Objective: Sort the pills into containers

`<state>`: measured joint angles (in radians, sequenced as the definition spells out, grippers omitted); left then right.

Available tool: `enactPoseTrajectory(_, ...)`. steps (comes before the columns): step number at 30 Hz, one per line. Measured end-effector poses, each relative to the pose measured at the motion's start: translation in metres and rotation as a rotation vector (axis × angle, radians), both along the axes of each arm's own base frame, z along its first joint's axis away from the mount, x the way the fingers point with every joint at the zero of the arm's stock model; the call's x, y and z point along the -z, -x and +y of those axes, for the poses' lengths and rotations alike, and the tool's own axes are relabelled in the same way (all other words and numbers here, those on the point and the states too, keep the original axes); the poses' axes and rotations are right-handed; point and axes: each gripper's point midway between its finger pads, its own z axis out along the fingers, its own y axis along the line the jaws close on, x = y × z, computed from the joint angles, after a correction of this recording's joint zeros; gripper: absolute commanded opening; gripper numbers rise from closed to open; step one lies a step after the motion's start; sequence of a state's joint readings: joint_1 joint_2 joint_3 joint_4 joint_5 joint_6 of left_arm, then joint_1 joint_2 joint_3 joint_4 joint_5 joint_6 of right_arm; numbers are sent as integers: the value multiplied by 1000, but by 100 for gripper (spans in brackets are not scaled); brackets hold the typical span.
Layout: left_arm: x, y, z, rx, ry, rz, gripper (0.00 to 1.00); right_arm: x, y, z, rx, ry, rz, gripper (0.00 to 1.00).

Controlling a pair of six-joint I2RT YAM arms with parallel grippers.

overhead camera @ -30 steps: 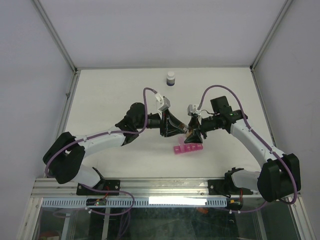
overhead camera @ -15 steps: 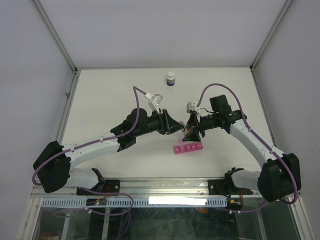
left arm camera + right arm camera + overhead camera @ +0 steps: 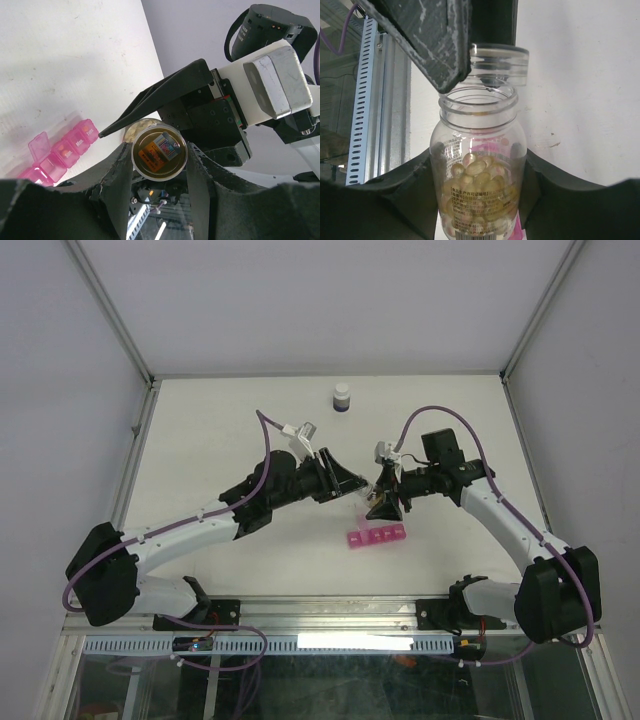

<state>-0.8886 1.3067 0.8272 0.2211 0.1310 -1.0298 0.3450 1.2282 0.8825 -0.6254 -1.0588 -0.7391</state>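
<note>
My right gripper [image 3: 477, 192] is shut on a small clear bottle [image 3: 477, 170], which stands upright with its mouth uncovered. The pills [image 3: 481, 167] are a yellow mass in its lower half. Just above the mouth hangs a round clear cap [image 3: 498, 62], and my left gripper [image 3: 159, 167] is shut on the cap [image 3: 159, 152]. In the top view both grippers meet over the table's middle, left gripper [image 3: 356, 492] beside right gripper [image 3: 381, 507]. The containers, a pink strip organiser [image 3: 377, 537], lie just in front of them. One lid of this organiser [image 3: 60, 152] stands open.
A dark bottle with a white cap [image 3: 342, 397] stands at the far edge of the white table [image 3: 200, 440]. Grey walls close in the left, right and back sides. The metal rail [image 3: 320, 615] with the arm bases runs along the near edge.
My left arm has stretched and its wrist has swung up and left, drawing the cap a little away from the bottle. The right arm and the bottle have hardly moved.
</note>
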Motion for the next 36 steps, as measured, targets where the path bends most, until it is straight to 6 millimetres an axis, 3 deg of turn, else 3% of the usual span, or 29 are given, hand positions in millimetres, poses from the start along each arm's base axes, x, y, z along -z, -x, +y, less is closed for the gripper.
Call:
enactPoseTrajectory(8, -1, -5, 5, -27, -22, -40, 0, 1, 1, -1, -1, 3, 1, 0)
enactPoseTrajectory(11, -4, -8, 15, -56, -32, -91, 0, 1, 1, -1, -3, 3, -2, 0)
enactPoseTrajectory(14, 7, -14, 30, -112, -78, -129, 0, 1, 0, -1, -3, 0, -2, 0)
enactPoseTrajectory(18, 42, -34, 58, -240, -236, -149, 0, 0, 0, -3, 1, -6, 7, 0)
enactPoseTrajectory(23, 103, -70, 117, -423, -472, -85, 2, -3, -2, -5, 10, -25, 14, 0)
enactPoseTrajectory(25, 130, -81, 148, -494, -563, -31, 14, -5, -3, -7, 16, -34, 18, 0)
enactPoseTrajectory(29, 167, -89, 196, -606, -710, 52, 18, -6, -4, -8, 21, -41, 21, 0)
enactPoseTrajectory(36, 207, -91, 233, -685, -895, 140, 24, -9, -3, -8, 21, -51, 25, 0)
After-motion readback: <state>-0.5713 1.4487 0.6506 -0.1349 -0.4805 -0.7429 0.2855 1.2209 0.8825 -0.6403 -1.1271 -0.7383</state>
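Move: The left gripper holds the clear lid, just above the mouth of the pill bottle; the open table spot it goes to is some 24 cm to its left, 8 cm ahead and 22 cm below. The bottle's middle is about 5 cm right, 3 cm back and 4 cm lower. The pink pill box lies about 4 cm right, 1 cm back and 22 cm below. From the right gripper, the spot is roughly 29 cm left, 11 cm ahead and 17 cm below. Keep the lid pinched and sweep the left gripper away from the bottle, about 24 cm left and 20 cm down with some forward reach, towards the bare table. Start leftward, then swoop down, swinging the fingers from pointing right to pointing forward and steeply down. Hold the bottle nearly still with the right gripper. ##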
